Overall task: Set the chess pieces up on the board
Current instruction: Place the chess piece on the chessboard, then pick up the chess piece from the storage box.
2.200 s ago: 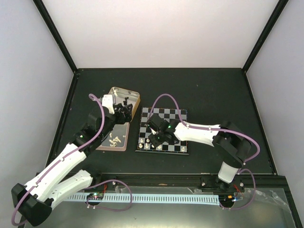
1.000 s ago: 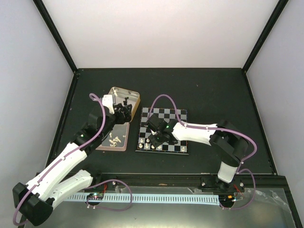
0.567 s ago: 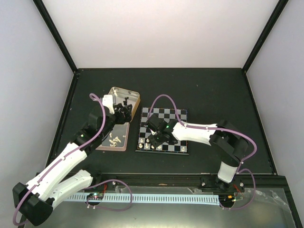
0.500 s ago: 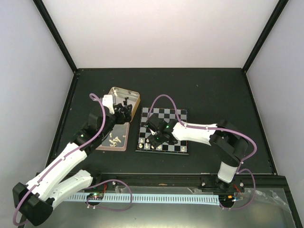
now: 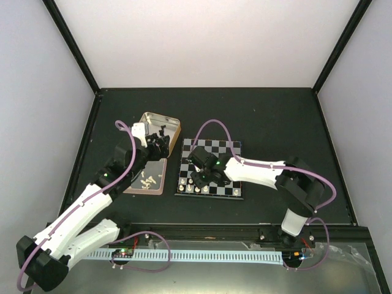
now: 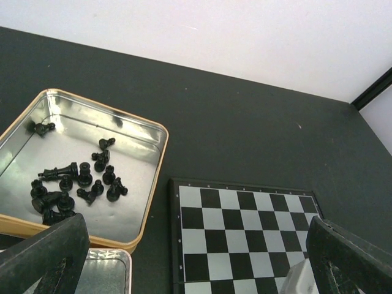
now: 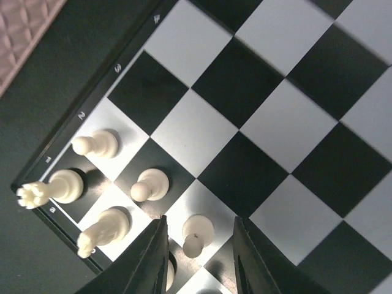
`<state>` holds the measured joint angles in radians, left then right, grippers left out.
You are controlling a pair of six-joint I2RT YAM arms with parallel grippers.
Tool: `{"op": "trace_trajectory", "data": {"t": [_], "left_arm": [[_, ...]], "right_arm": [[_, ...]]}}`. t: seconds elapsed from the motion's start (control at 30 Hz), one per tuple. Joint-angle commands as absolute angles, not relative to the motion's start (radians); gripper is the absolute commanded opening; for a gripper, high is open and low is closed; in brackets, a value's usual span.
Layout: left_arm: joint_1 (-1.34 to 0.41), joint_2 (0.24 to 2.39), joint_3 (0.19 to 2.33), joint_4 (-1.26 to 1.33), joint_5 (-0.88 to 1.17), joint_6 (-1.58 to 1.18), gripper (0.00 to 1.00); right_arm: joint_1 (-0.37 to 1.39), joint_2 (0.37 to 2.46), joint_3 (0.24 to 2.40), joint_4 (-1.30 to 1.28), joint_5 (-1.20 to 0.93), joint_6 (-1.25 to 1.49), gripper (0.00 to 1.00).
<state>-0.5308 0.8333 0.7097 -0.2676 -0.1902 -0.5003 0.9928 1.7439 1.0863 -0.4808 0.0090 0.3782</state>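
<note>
The board (image 5: pixel 222 160) lies mid-table, with several cream-white chess pieces (image 5: pixel 191 187) on its near left corner. In the right wrist view a white pawn (image 7: pixel 197 233) stands upright on a light square, and my right gripper (image 7: pixel 202 260) is open around it with a gap on each side. Two more pawns (image 7: pixel 150 184) and taller white pieces (image 7: pixel 52 187) stand beside it near the board's corner. My left gripper (image 6: pixel 196 257) is wide open and empty, hovering between the tin of black pieces (image 6: pixel 86 184) and the board (image 6: pixel 245 220).
A gold-rimmed tin (image 5: pixel 174 122) holds the black pieces at the board's left. A second flat tin (image 5: pixel 160 181) nearer the arms holds loose white pieces (image 5: pixel 147 179). Black frame posts and pale walls bound the dark table.
My right gripper has opened and let go of the white pawn, which now stands on the board. The left arm has not moved.
</note>
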Motion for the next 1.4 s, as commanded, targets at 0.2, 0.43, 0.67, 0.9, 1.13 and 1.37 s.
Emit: {"op": "trace_trajectory", "data": {"t": [0.2, 0.43, 0.67, 0.9, 1.13, 1.37], "left_arm": [[-0.507, 0.842, 0.699, -0.429, -0.235, -0.602, 0.98], [-0.448, 0.914, 0.62, -0.642, -0.25, -0.729, 0.68], [-0.332, 1.059, 0.583, -0.616, -0.17, -0.729, 0.58], [-0.249, 1.246, 0.635, -0.558, -0.109, -0.677, 0.47], [-0.187, 1.387, 0.671, -0.494, -0.06, -0.642, 0.4], [-0.169, 1.437, 0.676, -0.473, -0.047, -0.619, 0.26]], "right_arm": [[0.996, 1.59, 1.101, -0.499, 0.153, 0.438, 0.3], [0.992, 1.525, 1.068, -0.486, 0.198, 0.451, 0.3], [0.992, 1.524, 1.05, -0.479, 0.186, 0.439, 0.29], [0.989, 1.504, 1.021, -0.467, 0.182, 0.434, 0.29], [0.988, 1.486, 1.006, -0.467, 0.188, 0.431, 0.28], [0.986, 1.484, 1.003, -0.469, 0.198, 0.433, 0.26]]}}
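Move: The white piece I go for lies in the pink tray, about 23 cm below my open left hand, some 10 cm to its left and 1 cm back. More white pieces lie about 3 cm nearer me and 4 cm right of it; the black-piece tray's middle is roughly 17 cm beyond it and 6 cm to its right. From my right hand the white piece is some 22 cm left, 4 cm ahead and 3 cm lower; the pawn already set down is right under that hand. I plunge my left hand about 22 cm down and 10 cm left into the pink tray, drawing back at first and easing forward again low down, while the wrist tips nearly 50 degrees to point the fingers down and turns counter-clockwise. The wide-open fingers narrow around the white piece. My right hand lifts about 8 cm clear of the set pawn, fingers still parted, then sinks a little and drifts right. ##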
